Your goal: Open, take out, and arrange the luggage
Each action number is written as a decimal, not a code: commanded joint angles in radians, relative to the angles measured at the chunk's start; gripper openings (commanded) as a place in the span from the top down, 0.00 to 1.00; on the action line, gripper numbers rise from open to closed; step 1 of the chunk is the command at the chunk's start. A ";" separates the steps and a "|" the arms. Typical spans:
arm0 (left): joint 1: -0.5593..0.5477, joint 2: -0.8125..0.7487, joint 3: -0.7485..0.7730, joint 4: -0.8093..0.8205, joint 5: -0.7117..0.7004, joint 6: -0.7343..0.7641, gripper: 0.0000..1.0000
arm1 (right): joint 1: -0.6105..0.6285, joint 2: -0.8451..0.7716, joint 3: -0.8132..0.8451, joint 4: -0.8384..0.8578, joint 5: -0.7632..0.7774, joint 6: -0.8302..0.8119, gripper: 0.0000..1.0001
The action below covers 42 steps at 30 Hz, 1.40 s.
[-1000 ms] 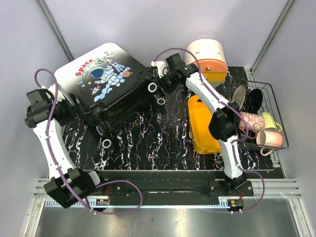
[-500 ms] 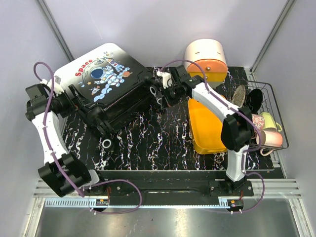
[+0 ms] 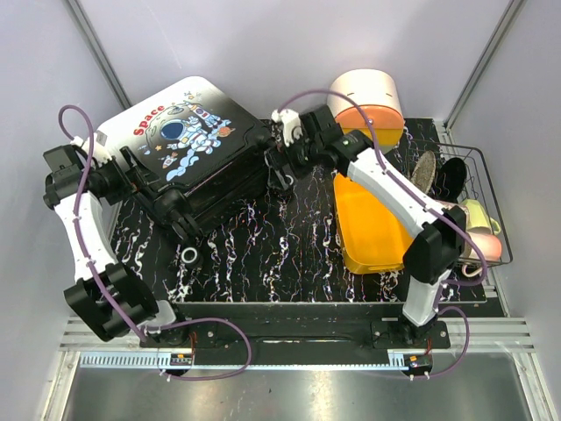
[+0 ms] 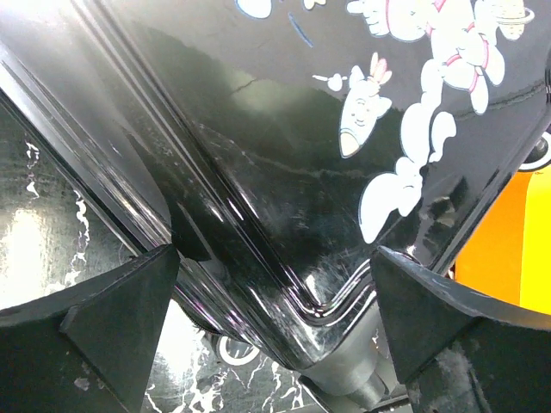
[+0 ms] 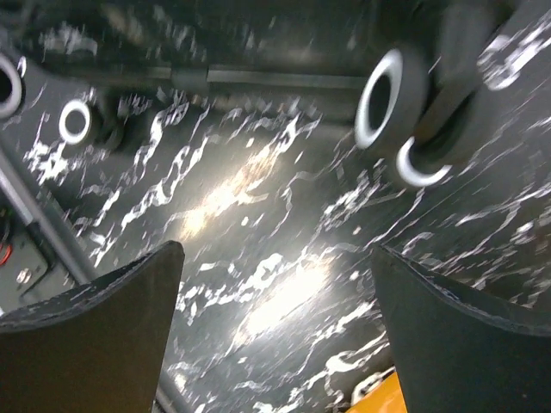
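Note:
The luggage point(image 3: 188, 140) lies flat and slanted at the back left of the table, astronaut print and red "Space" facing up, its wheels point(image 3: 188, 254) toward the front. My left gripper point(image 3: 131, 173) is at its left corner. In the left wrist view the jaws stand wide open point(image 4: 275, 323) with the glossy black shell corner point(image 4: 293, 224) between them, gaps showing on both sides. My right gripper point(image 3: 279, 165) hovers by the wheels on the case's right end. It is open point(image 5: 275, 335) over bare marbled tabletop, with two wheels point(image 5: 392, 99) just beyond.
An orange tray point(image 3: 372, 224) lies right of centre. A white-and-orange rounded box point(image 3: 368, 105) stands at the back. A wire basket point(image 3: 491, 189) with cups and dark items sits at the right edge. Grey walls close in on both sides.
The right gripper rose a little by the case's wheels, its jaws opening wide. The left arm's elbow moved toward the suitcase corner; its jaws stayed open.

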 commanded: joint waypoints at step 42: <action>0.042 -0.011 0.093 0.021 0.144 -0.145 0.01 | -0.023 0.160 0.102 0.054 -0.010 0.053 1.00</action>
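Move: The wheel stem on the luggage's right corner lies about 12 cm ahead of the open right hand, 2 cm left and 6 cm below. From that hand, the luggage's middle is some 22 cm left and 12 cm ahead; the orange bin is about 24 cm right and 10 cm back, and the drawer cabinet 20 cm right and 17 cm ahead. From the left hand, the luggage's middle is roughly 11 cm right, 9 cm ahead and 8 cm below. Forward about 12 cm in a low arc, the right hand rises some 4 cm, then sinks to 5 or 6 cm below its start at the luggage's right corner. Its wide-open fingers close on the wheel stem and pinch it at about half opening, then the hand draws back 2 cm. The left hand, fingers still wide open, lifts about 3 cm at the luggage's left end. ##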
